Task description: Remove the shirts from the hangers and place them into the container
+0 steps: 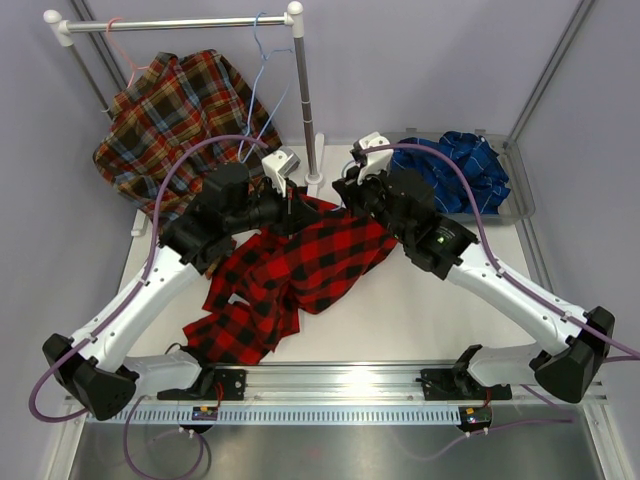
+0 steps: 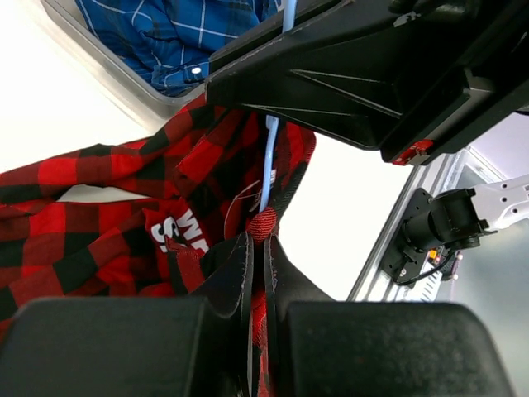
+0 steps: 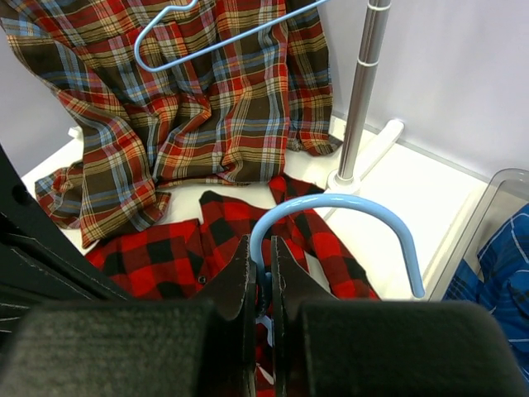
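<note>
The red-and-black shirt [image 1: 290, 270] lies crumpled on the table between my arms. My left gripper [image 1: 293, 205] [image 2: 258, 241] is shut on a fold of its red fabric near the collar. A light blue hanger [image 2: 269, 165] is still inside that shirt. My right gripper [image 1: 347, 193] [image 3: 260, 263] is shut on the hanger's neck, just below its curved hook [image 3: 347, 205]. The brown plaid shirt [image 1: 170, 120] [image 3: 182, 107] hangs from a pink hanger [image 1: 120, 45] on the rack. The blue shirt [image 1: 465, 170] [image 2: 182, 33] lies in the container [image 1: 525, 200] [image 3: 500, 194] at the back right.
The rack's steel pole [image 1: 303, 100] [image 3: 364, 91] stands on its base right behind both grippers. A second light blue hanger [image 1: 262, 80] [image 3: 223, 33] hangs bare on the rack bar. The aluminium rail [image 1: 330, 385] runs along the near table edge.
</note>
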Controlling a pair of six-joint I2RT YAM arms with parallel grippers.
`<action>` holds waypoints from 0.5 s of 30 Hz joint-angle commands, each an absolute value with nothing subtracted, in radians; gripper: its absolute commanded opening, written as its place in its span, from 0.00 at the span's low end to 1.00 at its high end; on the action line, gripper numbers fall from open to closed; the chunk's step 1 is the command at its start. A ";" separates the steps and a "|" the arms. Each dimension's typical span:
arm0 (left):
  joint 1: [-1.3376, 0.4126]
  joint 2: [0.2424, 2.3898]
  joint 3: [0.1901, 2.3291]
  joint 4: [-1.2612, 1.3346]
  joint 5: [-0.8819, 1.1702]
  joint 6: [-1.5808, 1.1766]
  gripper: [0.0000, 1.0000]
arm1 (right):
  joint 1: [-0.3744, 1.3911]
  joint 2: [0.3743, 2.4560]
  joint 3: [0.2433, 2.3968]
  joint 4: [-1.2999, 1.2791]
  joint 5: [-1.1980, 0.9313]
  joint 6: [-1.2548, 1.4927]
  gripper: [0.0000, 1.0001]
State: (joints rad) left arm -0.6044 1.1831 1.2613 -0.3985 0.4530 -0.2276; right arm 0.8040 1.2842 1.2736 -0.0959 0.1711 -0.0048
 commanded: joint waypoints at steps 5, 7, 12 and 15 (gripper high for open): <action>-0.609 1.062 1.258 -0.425 0.313 -0.163 0.00 | 0.811 1.207 1.239 -0.043 0.373 -0.071 0.00; -0.609 1.019 1.221 -0.446 0.272 -0.147 0.00 | 0.811 1.193 1.229 -0.058 0.422 -0.078 0.00; -0.607 0.855 1.141 -0.498 0.152 -0.124 0.00 | 0.808 1.172 1.224 -0.118 0.520 -0.071 0.00; -0.607 0.780 1.097 -0.529 0.109 -0.118 0.00 | 0.808 1.169 1.218 -0.138 0.558 -0.069 0.00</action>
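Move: The hanger neck, already in the right fingers, is about 6 cm ahead of the left fingers, 5 cm to their right and 3 cm above. The red shirt's cloth pinched by the left hand lies correspondingly 6 cm back, 5 cm left and 3 cm below the right hand. From the left hand, the red shirt's spread body is roughly 10 cm left, 2 cm back and 25 cm down. From the right hand, the container lies some 15 cm ahead, 26 cm right and 30 cm down. The red shirt's pinched cloth is drawn away from the hanger neck: the left hand keeps it shut in its fingers, pulling about 7 cm left and 4 cm back, slowly at first then fast, swinging counter-clockwise and tipping its fingers up a little. The right hand keeps hold of the hanger and draws it some 4 cm right, mostly late, turning about 10 degrees clockwise. ##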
